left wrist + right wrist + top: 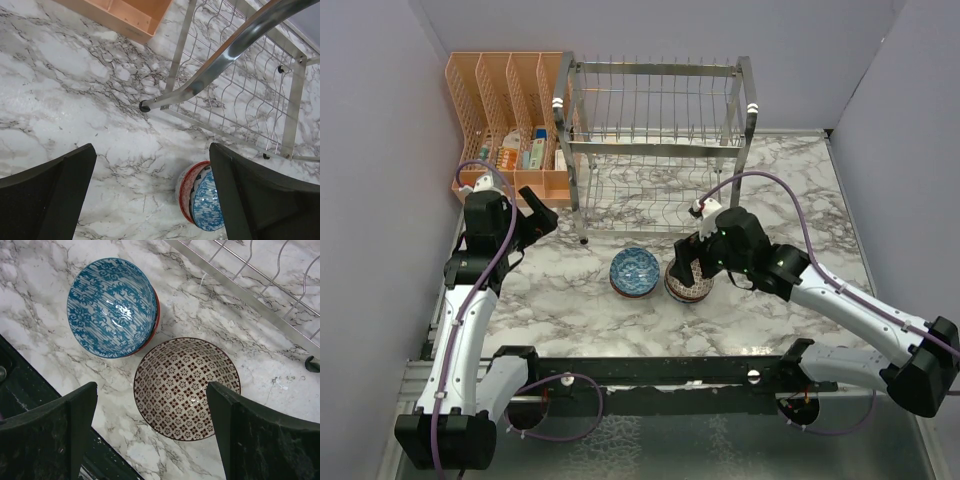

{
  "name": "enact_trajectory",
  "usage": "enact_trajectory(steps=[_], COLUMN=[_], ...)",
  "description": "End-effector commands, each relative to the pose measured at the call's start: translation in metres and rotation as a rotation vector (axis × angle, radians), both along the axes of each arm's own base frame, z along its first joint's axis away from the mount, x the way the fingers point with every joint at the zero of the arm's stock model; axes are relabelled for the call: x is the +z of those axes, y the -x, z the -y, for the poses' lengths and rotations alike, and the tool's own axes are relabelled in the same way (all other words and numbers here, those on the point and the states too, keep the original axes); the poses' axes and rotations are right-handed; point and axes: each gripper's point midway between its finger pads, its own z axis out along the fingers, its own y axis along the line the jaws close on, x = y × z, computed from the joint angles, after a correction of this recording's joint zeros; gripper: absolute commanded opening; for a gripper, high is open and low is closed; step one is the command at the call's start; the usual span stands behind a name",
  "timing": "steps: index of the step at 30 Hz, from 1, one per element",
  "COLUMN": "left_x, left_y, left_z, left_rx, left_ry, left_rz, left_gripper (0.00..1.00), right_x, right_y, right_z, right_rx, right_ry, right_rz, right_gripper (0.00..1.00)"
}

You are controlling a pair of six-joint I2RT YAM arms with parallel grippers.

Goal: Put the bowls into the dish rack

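Observation:
Bowls stand side by side on the marble in front of the dish rack (pixel 660 140). The blue-patterned bowl (pixel 635 270) (pixel 112 305) is nested in a red-rimmed bowl (pixel 187 187). To its right stands a bowl with a dark reddish lattice inside (pixel 187 387) (pixel 688 290). My right gripper (pixel 151 392) (pixel 686 262) hovers open just above the lattice bowl, its right finger over the rim, holding nothing. Near the rack's front left leg (pixel 145 106), my left gripper (pixel 535 222) (pixel 152 195) is open and empty. In its view the blue bowl (pixel 207 205) shows beside the right finger.
An orange mesh organiser (pixel 510 110) with small packets stands at the back left, beside the rack. The rack's lower wire shelf (pixel 240 100) (pixel 250 285) lies just behind the bowls. Grey walls enclose the table on three sides. A black rail (pixel 670 370) runs along the near edge.

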Motion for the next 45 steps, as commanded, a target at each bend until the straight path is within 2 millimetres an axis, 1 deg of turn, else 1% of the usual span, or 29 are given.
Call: enact_trajectory(steps=[1,8,10,15,18,21,27,34,38,41,45], left_x=[0.014,0.008,0.003,-0.019,-0.027,-0.032,-0.028,-0.035,-0.038,-0.037,-0.037], left_y=[-0.004,-0.009,-0.009,-0.009,-0.007,-0.005,-0.004,-0.003,-0.003,-0.004,-0.004], left_z=[-0.006,0.008,0.012,0.005,0.001,-0.001,0.0,-0.003,-0.003,-0.004,-0.005], left_rx=[0.029,-0.109,-0.14,-0.108,-0.092,-0.089,-0.102,-0.091,-0.095,-0.094,-0.09], left_ry=[-0.013,-0.044,-0.051,-0.071,-0.086,-0.096,-0.107,-0.121,-0.119,-0.124,-0.128], left_rz=[0.043,0.1,0.11,0.085,0.069,0.063,0.067,0.056,0.046,0.048,0.047], left_gripper=[0.99,0.99,0.99,0.99,0.99,0.99,0.99,0.99,0.99,0.99,0.99], right_x=[-0.007,-0.013,-0.015,-0.028,-0.036,-0.043,-0.049,-0.068,-0.076,-0.081,-0.082], right_y=[-0.002,-0.006,-0.006,-0.005,-0.003,-0.001,0.008,0.016,0.019,0.021,0.023], right_z=[0.001,0.007,0.008,0.01,0.007,0.001,-0.016,-0.022,-0.026,-0.029,-0.031], right_rx=[-0.018,-0.06,-0.071,-0.081,-0.069,-0.048,0.019,0.052,0.076,0.095,0.107], right_ry=[0.032,0.06,0.068,0.095,0.091,0.089,0.069,0.102,0.11,0.122,0.122], right_rz=[-0.007,-0.016,-0.023,-0.06,-0.078,-0.108,-0.135,-0.174,-0.195,-0.212,-0.216], right_gripper=[0.9,0.9,0.88,0.86,0.85,0.84,0.81,0.8,0.75,0.7,0.61])
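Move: Just under the right hand, about 11 cm down and some 2 cm ahead and 1 cm to its right, is the brown-patterned bowl on its stack. The blue bowl stands roughly 12 cm to the left of it and 2 cm farther out, while the middle of the rack's near bottom bar is about 13 cm ahead and 5 cm left of the hand. From the left hand the patterned bowl lies about 34 cm right, 6 cm back and 17 cm down. Sinking about 8 cm onto the left side of the brown-patterned bowl, the right hand first goes nearly straight down, then also shifts some 2 cm back and left, tipping its fingers roughly 15 degrees steeper. They close part-way with the bowl's rim between them, still well apart; contact can't be made out. The left hand, empty and open, sinks about 4 cm beside the rack. ##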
